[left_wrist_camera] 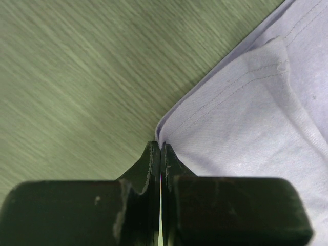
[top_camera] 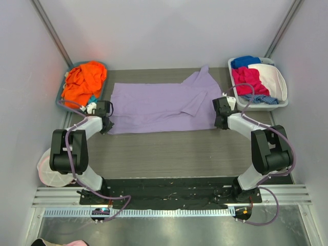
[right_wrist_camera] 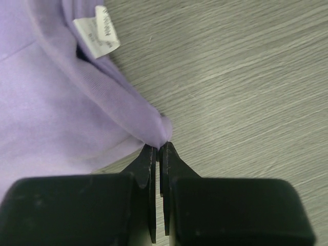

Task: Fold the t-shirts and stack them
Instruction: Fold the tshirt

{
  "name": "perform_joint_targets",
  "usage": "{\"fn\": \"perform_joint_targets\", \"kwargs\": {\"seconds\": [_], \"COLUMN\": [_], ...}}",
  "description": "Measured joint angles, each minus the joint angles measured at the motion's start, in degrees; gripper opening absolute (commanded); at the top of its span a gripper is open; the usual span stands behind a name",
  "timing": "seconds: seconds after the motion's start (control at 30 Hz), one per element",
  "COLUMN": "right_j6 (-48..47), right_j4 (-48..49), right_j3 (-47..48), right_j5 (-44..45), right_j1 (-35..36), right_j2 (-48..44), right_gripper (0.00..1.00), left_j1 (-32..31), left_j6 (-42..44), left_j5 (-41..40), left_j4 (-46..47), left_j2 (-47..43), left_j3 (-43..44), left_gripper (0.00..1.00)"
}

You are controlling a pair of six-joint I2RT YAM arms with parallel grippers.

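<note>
A large lavender t-shirt (top_camera: 159, 105) lies spread flat across the middle of the table, one sleeve pointing to the back right. My left gripper (top_camera: 108, 124) is at its near-left corner. In the left wrist view the jaws (left_wrist_camera: 161, 147) are shut on the hem corner of the shirt (left_wrist_camera: 246, 113). My right gripper (top_camera: 219, 123) is at the near-right edge. In the right wrist view it (right_wrist_camera: 158, 149) is shut on a bunched fold of the shirt (right_wrist_camera: 61, 102), close to the white neck label (right_wrist_camera: 96, 35). An orange t-shirt (top_camera: 84, 79) fills the left basket, with a bit of teal cloth (top_camera: 93, 100) under it.
A grey-blue basket (top_camera: 105, 77) stands at the back left. A white basket (top_camera: 262, 106) at the back right holds blue, pink and white cloths. A round white pouch with a pink rim (top_camera: 47, 171) lies beside the left arm's base. Walls close in on both sides.
</note>
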Motion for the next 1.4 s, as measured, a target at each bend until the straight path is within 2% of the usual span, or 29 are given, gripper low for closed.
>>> {"fn": "perform_joint_targets", "kwargs": {"seconds": [0.43, 0.67, 0.83, 1.07, 1.4], "right_j6": [2.84, 3.43, 4.42, 6.64, 9.99], "right_j4": [-4.57, -6.88, -8.33, -10.49, -15.13], "right_j3": [-0.02, -0.02, -0.92, -5.20, -6.56], "right_j5": [5.49, 5.81, 5.42, 4.13, -0.68], "right_j1": [-5.92, -6.36, -6.36, -6.36, -6.51], "right_j2": [-5.68, -6.01, -6.56, -13.05, -20.83], "right_gripper": [0.01, 0.01, 0.01, 0.01, 0.01], "left_j1": [0.92, 1.79, 2.05, 2.21, 2.36], "left_j6": [0.07, 0.09, 0.07, -1.03, -2.80], "left_j5": [-0.90, -0.42, -0.42, -0.92, -2.64], "left_j4": [-5.29, -6.64, -7.56, -9.38, -11.61], "left_j2": [-7.58, -8.68, -9.40, -11.28, -14.21], "left_j3": [-0.55, -1.46, -2.56, -4.44, -7.80], "left_gripper": [0.00, 0.00, 0.00, 0.00, 0.00]}}
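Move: Both hands already pinch the near corners of the purple T-shirt, whose middle lies about 16 cm ahead and 33 cm right of the left hand, and some 13 cm ahead and 33 cm left of the right hand. From the right hand the folded-over sleeve lies about 15 cm ahead and 14 cm left, the white bin roughly 26 cm ahead and 23 cm right. The teal bin stands about 27 cm ahead and 17 cm left of the left hand. Back towards the base both hands draw the pinched near edge, some 7 cm each, over the bare table. The right hand first swings about 5 cm outward to the right while rising, turning clockwise 10 to 15 degrees, then pulls back, sinking a little and finally rising again. The left lifts about 3 cm as it starts, then sinks partway and drifts slightly left; both grips stay shut. ##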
